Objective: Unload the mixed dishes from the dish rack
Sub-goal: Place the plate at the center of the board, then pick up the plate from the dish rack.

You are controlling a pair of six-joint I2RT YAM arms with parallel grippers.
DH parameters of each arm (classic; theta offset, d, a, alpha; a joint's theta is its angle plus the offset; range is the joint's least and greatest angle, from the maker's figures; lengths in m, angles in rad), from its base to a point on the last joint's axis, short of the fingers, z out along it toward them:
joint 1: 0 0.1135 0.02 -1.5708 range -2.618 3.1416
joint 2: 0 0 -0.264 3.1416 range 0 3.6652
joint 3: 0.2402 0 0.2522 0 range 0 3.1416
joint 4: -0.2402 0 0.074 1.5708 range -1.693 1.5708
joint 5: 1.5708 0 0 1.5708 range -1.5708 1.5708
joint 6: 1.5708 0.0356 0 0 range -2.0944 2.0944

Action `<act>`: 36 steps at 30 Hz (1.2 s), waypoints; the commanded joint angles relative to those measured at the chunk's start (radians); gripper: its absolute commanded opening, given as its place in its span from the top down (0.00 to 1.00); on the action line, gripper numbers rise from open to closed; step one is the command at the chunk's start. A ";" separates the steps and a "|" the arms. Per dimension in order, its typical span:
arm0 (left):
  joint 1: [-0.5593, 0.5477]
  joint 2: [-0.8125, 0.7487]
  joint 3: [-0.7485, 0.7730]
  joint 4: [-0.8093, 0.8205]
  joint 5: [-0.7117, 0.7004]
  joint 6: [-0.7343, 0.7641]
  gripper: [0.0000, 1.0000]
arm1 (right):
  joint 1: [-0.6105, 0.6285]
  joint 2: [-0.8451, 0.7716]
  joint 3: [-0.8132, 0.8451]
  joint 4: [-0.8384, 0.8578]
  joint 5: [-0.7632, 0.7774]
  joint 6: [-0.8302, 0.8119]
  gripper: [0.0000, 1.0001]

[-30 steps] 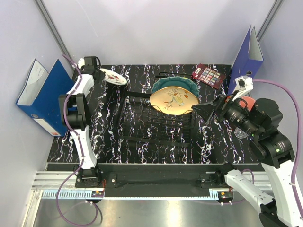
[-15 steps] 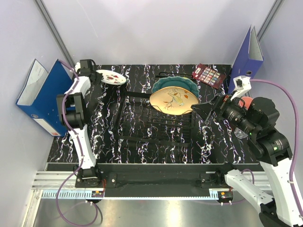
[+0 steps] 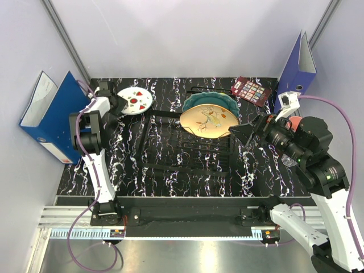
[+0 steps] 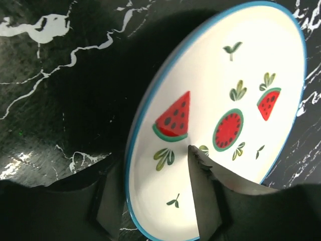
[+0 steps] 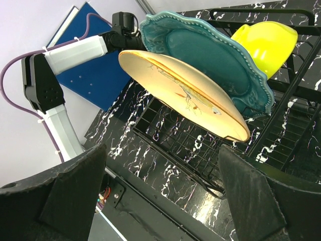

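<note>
The white plate with watermelon marks [image 3: 135,100] [image 4: 225,100] lies on the table's back left, outside the dish rack [image 3: 170,153] [image 5: 200,145]. My left gripper [image 3: 115,102] [image 4: 150,168] is open, and its fingers straddle the plate's near rim with a gap. A cream floral plate [image 3: 207,120] [image 5: 185,95] and a teal scalloped plate [image 3: 211,98] [image 5: 210,55] lean in the rack's back right part. The yellow-green bowl [image 5: 266,40] sits behind them. My right gripper [image 3: 245,133] [image 5: 161,150] hangs wide open just right of the cream plate, holding nothing. A pink cup [image 3: 293,121] peeks from behind the right arm.
Blue ring binders stand at the left wall [image 3: 54,116] and the back right corner [image 3: 298,68]. A dark red card with coloured squares [image 3: 251,90] lies at the back right. Grey walls close in three sides.
The watermelon plate has come down flat onto the table and shifted slightly toward me. The left jaws have parted from its rim. The right arm has barely moved.
</note>
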 commanded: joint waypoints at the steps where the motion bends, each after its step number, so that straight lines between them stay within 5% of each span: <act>1: 0.006 -0.026 -0.008 0.002 0.050 0.024 0.41 | 0.010 -0.006 -0.008 0.032 0.009 0.004 0.00; 10: 0.009 -0.154 -0.143 -0.041 0.048 0.044 0.22 | 0.009 -0.015 -0.039 0.064 0.010 0.013 0.00; 17: 0.015 -0.243 -0.212 -0.058 0.059 0.041 0.20 | 0.009 -0.029 -0.031 0.061 0.039 0.005 0.01; 31: -0.114 -0.840 -0.514 0.046 0.201 0.134 0.18 | 0.010 -0.041 -0.138 0.144 0.191 -0.359 0.03; 36: -0.270 -1.099 -0.643 0.069 0.130 0.162 0.18 | 0.018 0.009 -0.135 0.170 0.224 -0.479 0.04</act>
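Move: The watermelon plate already lies on the table with its left rim in the gap of the left fingers: its middle is about 9 cm right of the left hand, 3 cm ahead and just below. The rack's far left corner is about 18 cm right and 4 cm back; the blue binder stands some 20 cm left, 8 cm back. From the empty right hand the bird plate is roughly 11 cm ahead, 8 cm left and 7 cm below, the teal plate some 5 cm beyond it. The watermelon plate's rim is let out of the left fingers, which open further as the hand slides some 7 cm straight back, low over the table, then climbs fast about 20 cm while going back and right, tipping upward and turning about 20 degrees clockwise. The open right hand shifts right, then eases forward and down towards the bird plate, rolling its left side down. ##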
